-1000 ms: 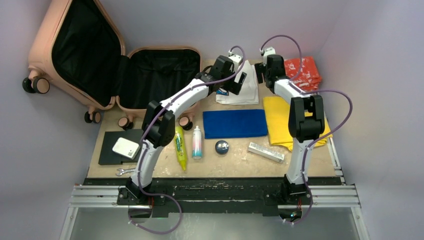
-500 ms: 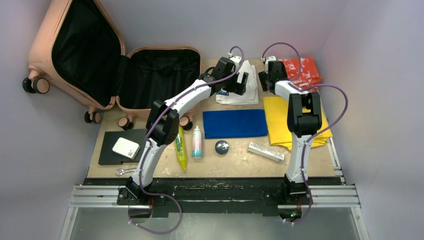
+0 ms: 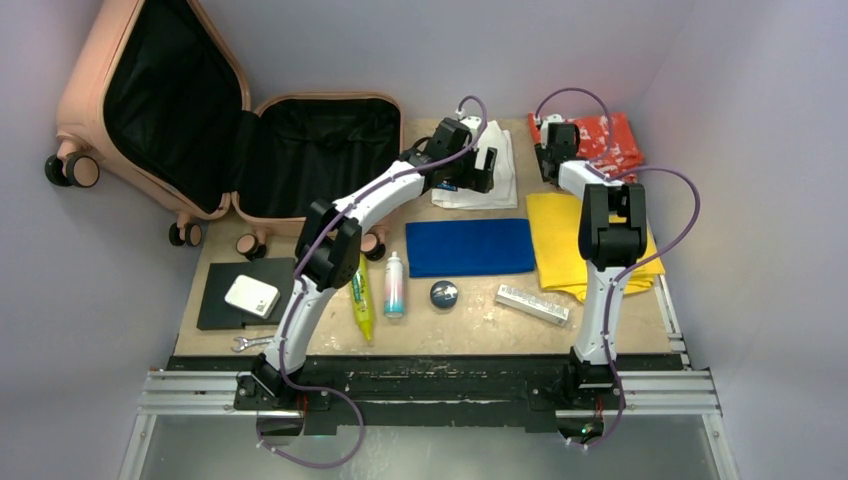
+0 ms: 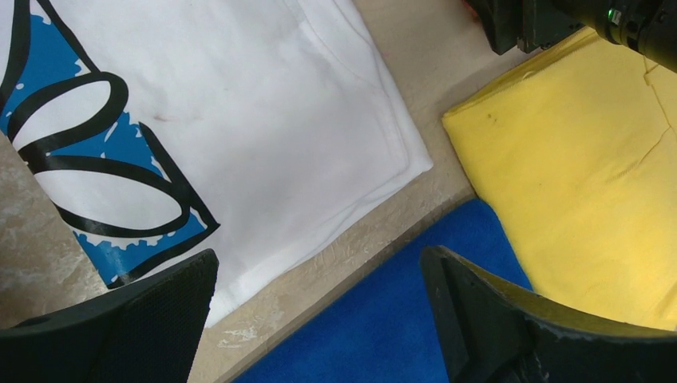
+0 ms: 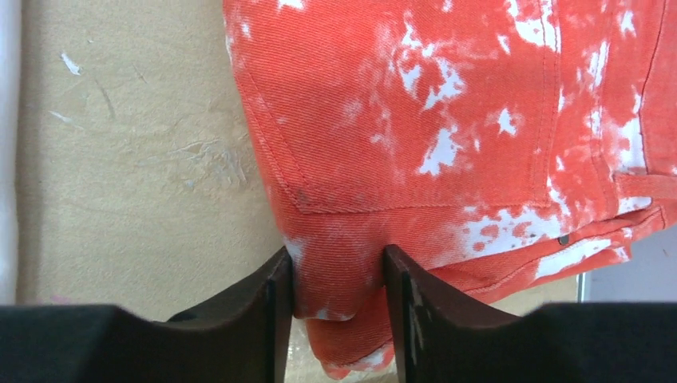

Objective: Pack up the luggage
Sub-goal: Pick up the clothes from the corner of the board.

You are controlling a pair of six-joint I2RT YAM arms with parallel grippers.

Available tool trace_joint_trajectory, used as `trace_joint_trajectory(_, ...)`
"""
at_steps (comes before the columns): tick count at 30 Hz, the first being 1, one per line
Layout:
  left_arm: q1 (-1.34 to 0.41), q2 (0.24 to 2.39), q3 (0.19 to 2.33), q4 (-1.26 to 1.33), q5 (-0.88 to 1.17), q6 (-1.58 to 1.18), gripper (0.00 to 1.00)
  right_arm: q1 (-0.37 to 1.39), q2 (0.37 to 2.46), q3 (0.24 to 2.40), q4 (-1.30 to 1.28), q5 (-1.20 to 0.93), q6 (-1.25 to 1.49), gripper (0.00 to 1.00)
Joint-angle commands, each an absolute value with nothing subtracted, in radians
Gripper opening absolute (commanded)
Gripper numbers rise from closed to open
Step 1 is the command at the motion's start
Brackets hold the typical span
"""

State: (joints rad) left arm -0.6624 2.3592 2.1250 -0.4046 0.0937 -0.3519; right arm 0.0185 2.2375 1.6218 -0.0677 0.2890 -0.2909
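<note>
The luggage [image 3: 85,90], a salmon-pink hard-shell suitcase with black lining, lies open at the back left. At the back right lies a folded orange-red garment with white blotches [image 3: 612,140]. My right gripper [image 3: 551,152] is at its near-left corner. In the right wrist view a bunched fold of the garment [image 5: 415,120] fills the gap, and my right gripper [image 5: 337,263] is closing on it, both fingers touching the cloth. My left gripper [image 3: 480,170] hangs open over the bare strip between a white printed shirt [image 4: 263,104] and a blue cloth [image 4: 383,327], with nothing in my left gripper [image 4: 319,259].
A yellow cloth [image 3: 555,235] lies under the right arm. Along the front are a black pad with a white box [image 3: 250,295], a wrench [image 3: 250,343], a yellow-green tube [image 3: 360,295], a white bottle [image 3: 395,285], a dark round tin [image 3: 444,293] and a silver carton [image 3: 532,303].
My right gripper has moved right from beside the white shirt to the orange-red garment, and its jaws have narrowed onto the cloth. The left gripper has shifted slightly and stays open.
</note>
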Motion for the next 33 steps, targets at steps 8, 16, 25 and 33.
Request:
trace_joint_trajectory(8, -0.644, 2.412, 2.200, -0.314, 0.203, -0.502, 0.99, 0.017, 2.174, 1.639, -0.058, 0.231, -0.298, 0.00)
trace_joint_trajectory(16, -0.610, 2.428, 2.192, -0.261, 0.333, -0.587, 0.99, 0.017, 2.024, 1.605, -0.006, 0.128, -0.336, 0.00)
trace_joint_trajectory(25, -0.558, 2.430, 2.207, -0.247, 0.376, -0.680, 0.99, 0.017, 1.902, 1.544, 0.047, -0.075, -0.351, 0.00)
trace_joint_trajectory(33, -0.549, 2.439, 2.235, -0.252, 0.358, -0.757, 0.99, 0.021, 1.814, 1.470, 0.077, -0.205, -0.330, 0.00)
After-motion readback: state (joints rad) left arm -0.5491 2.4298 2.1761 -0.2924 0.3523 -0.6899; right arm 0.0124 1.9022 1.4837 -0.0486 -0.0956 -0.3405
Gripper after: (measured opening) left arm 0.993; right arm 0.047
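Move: The right hand's half-open fingers already straddle the near-left corner of the red clothes, whose middle lies about 9 cm ahead and 9 cm to the right. The white clothes are some 18 cm left and 6 cm ahead, the yellow ones roughly 17 cm back and 5 cm right. From the left hand, the red clothes' middle is about 19 cm ahead, 28 cm right and 9 cm below. Right fingers pinch the red clothes' near-left corner, then raise it about 12 cm, drifting left 6; left hand edges forward. ##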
